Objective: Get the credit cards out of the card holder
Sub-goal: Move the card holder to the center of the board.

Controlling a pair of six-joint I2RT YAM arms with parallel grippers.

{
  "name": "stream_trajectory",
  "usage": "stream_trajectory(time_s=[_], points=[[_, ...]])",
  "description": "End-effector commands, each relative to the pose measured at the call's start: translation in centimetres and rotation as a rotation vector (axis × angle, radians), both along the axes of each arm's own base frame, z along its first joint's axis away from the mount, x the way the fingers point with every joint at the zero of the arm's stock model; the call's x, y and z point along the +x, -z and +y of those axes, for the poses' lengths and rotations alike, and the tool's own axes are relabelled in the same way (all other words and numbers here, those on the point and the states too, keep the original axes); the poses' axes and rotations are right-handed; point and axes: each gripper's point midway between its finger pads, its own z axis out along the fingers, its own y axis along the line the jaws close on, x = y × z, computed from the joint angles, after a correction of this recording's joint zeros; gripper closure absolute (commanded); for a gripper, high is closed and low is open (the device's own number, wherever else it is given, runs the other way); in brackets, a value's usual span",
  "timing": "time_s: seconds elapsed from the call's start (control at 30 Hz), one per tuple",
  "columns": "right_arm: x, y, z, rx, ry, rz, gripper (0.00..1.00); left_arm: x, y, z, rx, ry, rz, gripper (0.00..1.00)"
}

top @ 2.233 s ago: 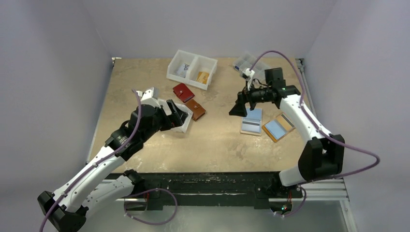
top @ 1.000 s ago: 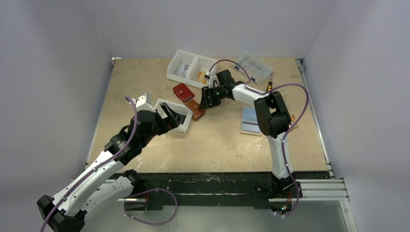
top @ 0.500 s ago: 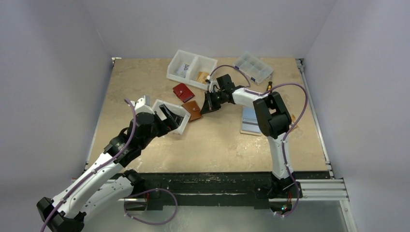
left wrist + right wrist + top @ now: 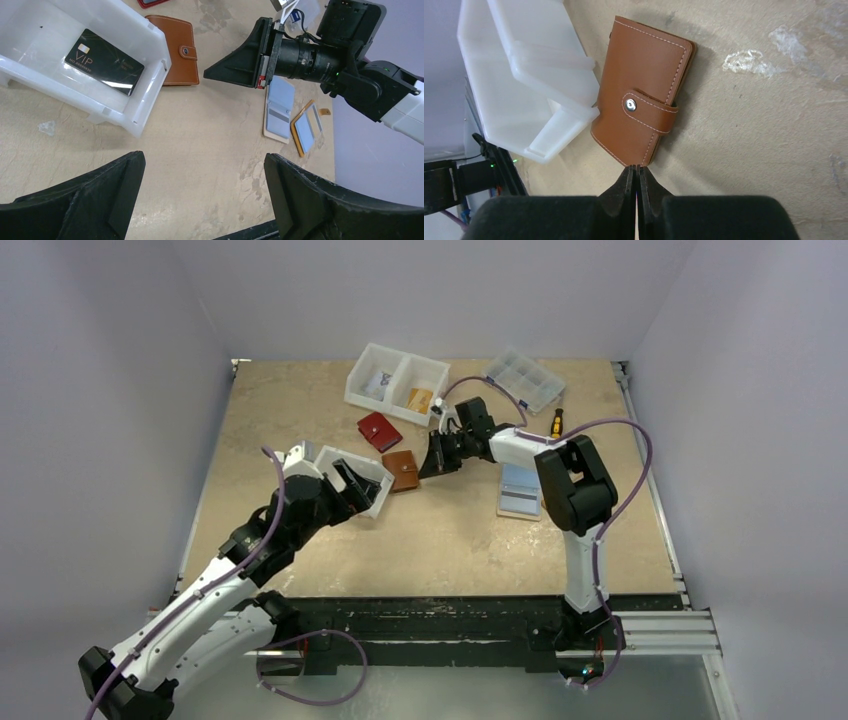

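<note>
The card holder point(image 4: 644, 115), a brown leather wallet, lies folded with its snap tab fastened; it also shows in the overhead view point(image 4: 402, 470). My right gripper point(image 4: 637, 169) is shut, its tips touching the holder's near corner with nothing seen between them. From above, the right gripper point(image 4: 433, 466) sits just right of the holder. One black credit card point(image 4: 104, 61) marked VIP lies flat in a small white bin point(image 4: 150, 87). My left gripper point(image 4: 204, 165) hangs open above bare table near that bin, holding nothing.
A red wallet point(image 4: 379, 431) lies behind the holder. A two-compartment white tray point(image 4: 397, 383) and a clear organiser box point(image 4: 525, 378) stand at the back. A light-blue open holder point(image 4: 521, 490) and a tan-orange holder point(image 4: 305, 132) lie right of centre, a screwdriver point(image 4: 556, 422) beyond.
My right arm swung from the right side across to the brown holder and its jaws closed at the holder's corner. The left arm drew back slightly, staying open.
</note>
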Motion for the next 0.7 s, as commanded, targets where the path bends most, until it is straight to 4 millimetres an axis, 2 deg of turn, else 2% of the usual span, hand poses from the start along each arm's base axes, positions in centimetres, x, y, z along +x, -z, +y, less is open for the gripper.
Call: stream_trajectory(time_s=[0.0,0.1,0.33,0.67], points=[[0.6,-1.5,-0.1,0.030,0.042,-0.034,0.82,0.6,-1.4,-0.8,-0.044,0.012,-0.046,0.03],[0.6,-1.2,0.1,0.038,0.052,-0.009,0.67,0.7,-1.3,-0.9,-0.040,0.015,-0.048,0.03],[0.5,-0.2,1.0,0.073,0.056,0.066,0.54,1.1,-1.2,-1.2,-0.023,0.023,-0.047,0.03],[0.0,1.4,2.8,0.100,0.096,0.186,0.53,1.4,-1.3,-1.5,-0.019,0.026,-0.040,0.03]])
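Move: The brown card holder's middle lies about 5 cm to the right hand's left, 2 cm ahead and 3 cm below; its near right corner is just off the shut fingertips. The white tray with the black card is roughly 15 cm left and 1 cm back, the red card holder some 10 cm left and 11 cm ahead. From the waiting left hand, the brown holder is about 13 cm ahead, 4 cm right and 17 cm lower. The right hand opens its fingers from shut to about half wide and settles some 1.5 cm down, then eases about 1 cm left towards the brown card holder, bringing one fingertip to each side of its near right corner without closing. On the way the wrist rolls about 10 degrees, its forward side dipping, while the left hand, wide open and empty, only drifts about 1.5 cm forward, right and down. ##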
